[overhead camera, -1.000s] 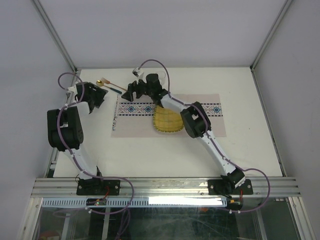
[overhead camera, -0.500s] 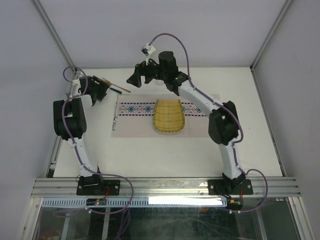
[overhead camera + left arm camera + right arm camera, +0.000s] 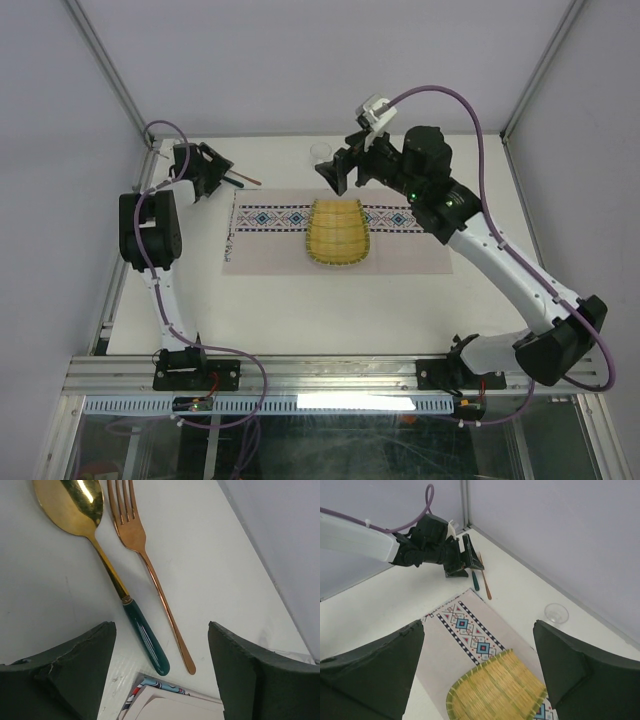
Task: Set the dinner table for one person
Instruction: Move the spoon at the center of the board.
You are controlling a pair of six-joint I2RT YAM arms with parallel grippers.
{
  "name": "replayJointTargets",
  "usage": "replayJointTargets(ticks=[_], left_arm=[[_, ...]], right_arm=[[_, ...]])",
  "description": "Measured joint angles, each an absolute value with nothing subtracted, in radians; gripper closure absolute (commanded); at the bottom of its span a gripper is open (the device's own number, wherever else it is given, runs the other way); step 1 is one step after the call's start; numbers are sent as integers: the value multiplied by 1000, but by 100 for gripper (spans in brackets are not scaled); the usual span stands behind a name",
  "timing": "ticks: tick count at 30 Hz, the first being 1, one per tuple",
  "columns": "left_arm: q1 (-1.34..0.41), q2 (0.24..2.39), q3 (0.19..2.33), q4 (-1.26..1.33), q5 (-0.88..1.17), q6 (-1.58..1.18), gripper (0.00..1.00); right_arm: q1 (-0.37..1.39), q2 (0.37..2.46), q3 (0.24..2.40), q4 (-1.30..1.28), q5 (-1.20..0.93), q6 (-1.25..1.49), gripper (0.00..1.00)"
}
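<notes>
The dinner table point(image 3: 300, 310) is a white tabletop. At its back left lie a gold spoon with a teal handle point(image 3: 107, 567) and a copper fork point(image 3: 150, 570), side by side. My left gripper point(image 3: 160, 630) hovers open over their handle ends and holds nothing; in the top view this left gripper point(image 3: 213, 168) is at the far left corner. Raised above the far edge of a yellow woven tray point(image 3: 337, 233), my right gripper point(image 3: 335, 172) is open and empty. The tray lies on a pale placemat point(image 3: 270, 245) with a blue-red band.
A small clear cup point(image 3: 322, 153) stands on the table behind the placemat, also in the right wrist view point(image 3: 556, 613). The placemat's corner point(image 3: 170, 702) lies just below the cutlery handles. Grey walls and a metal rail point(image 3: 330, 372) border the table.
My right arm has risen and swung right, from the placemat's far left to above the tray, uncovering the cup. My left gripper has moved back toward the cutlery and opened wider.
</notes>
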State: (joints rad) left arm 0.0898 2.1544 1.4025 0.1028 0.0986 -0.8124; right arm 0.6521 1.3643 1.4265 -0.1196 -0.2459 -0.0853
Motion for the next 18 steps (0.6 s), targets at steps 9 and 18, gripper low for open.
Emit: replayJointTargets(ticks=[9, 18], left_arm=[[31, 2184, 1486, 13, 25, -778, 23], [23, 2204, 1556, -95, -50, -749, 27]], right_arm=[[652, 1248, 1311, -199, -133, -126, 5], [653, 1182, 1266, -208, -54, -149, 5]])
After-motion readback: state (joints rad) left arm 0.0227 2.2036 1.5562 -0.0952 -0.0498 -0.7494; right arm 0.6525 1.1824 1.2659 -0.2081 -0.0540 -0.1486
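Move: The spoon lies almost under the left hand's open fingers, its middle about 2 cm ahead, 3 cm to the left and 4 cm below. The fork lies alongside it, its middle roughly 5 cm ahead and 2 cm to the right of the hand; the placemat's far-left corner is some 2 cm back and 4 cm to the right. From the right hand the spoon is about 25 cm ahead, 34 cm to the left and 39 cm below. The spoon stays untouched as the left hand, open and low over it, slides about 2 cm to the right towards the handle end, then comes back about 1 cm to the left, rolling its left side up and tipping down slightly. The right hand, wide open, draws about 5 cm to the right, away from the spoon, sinking some 2.5 cm while turning clockwise about 10 degrees. ##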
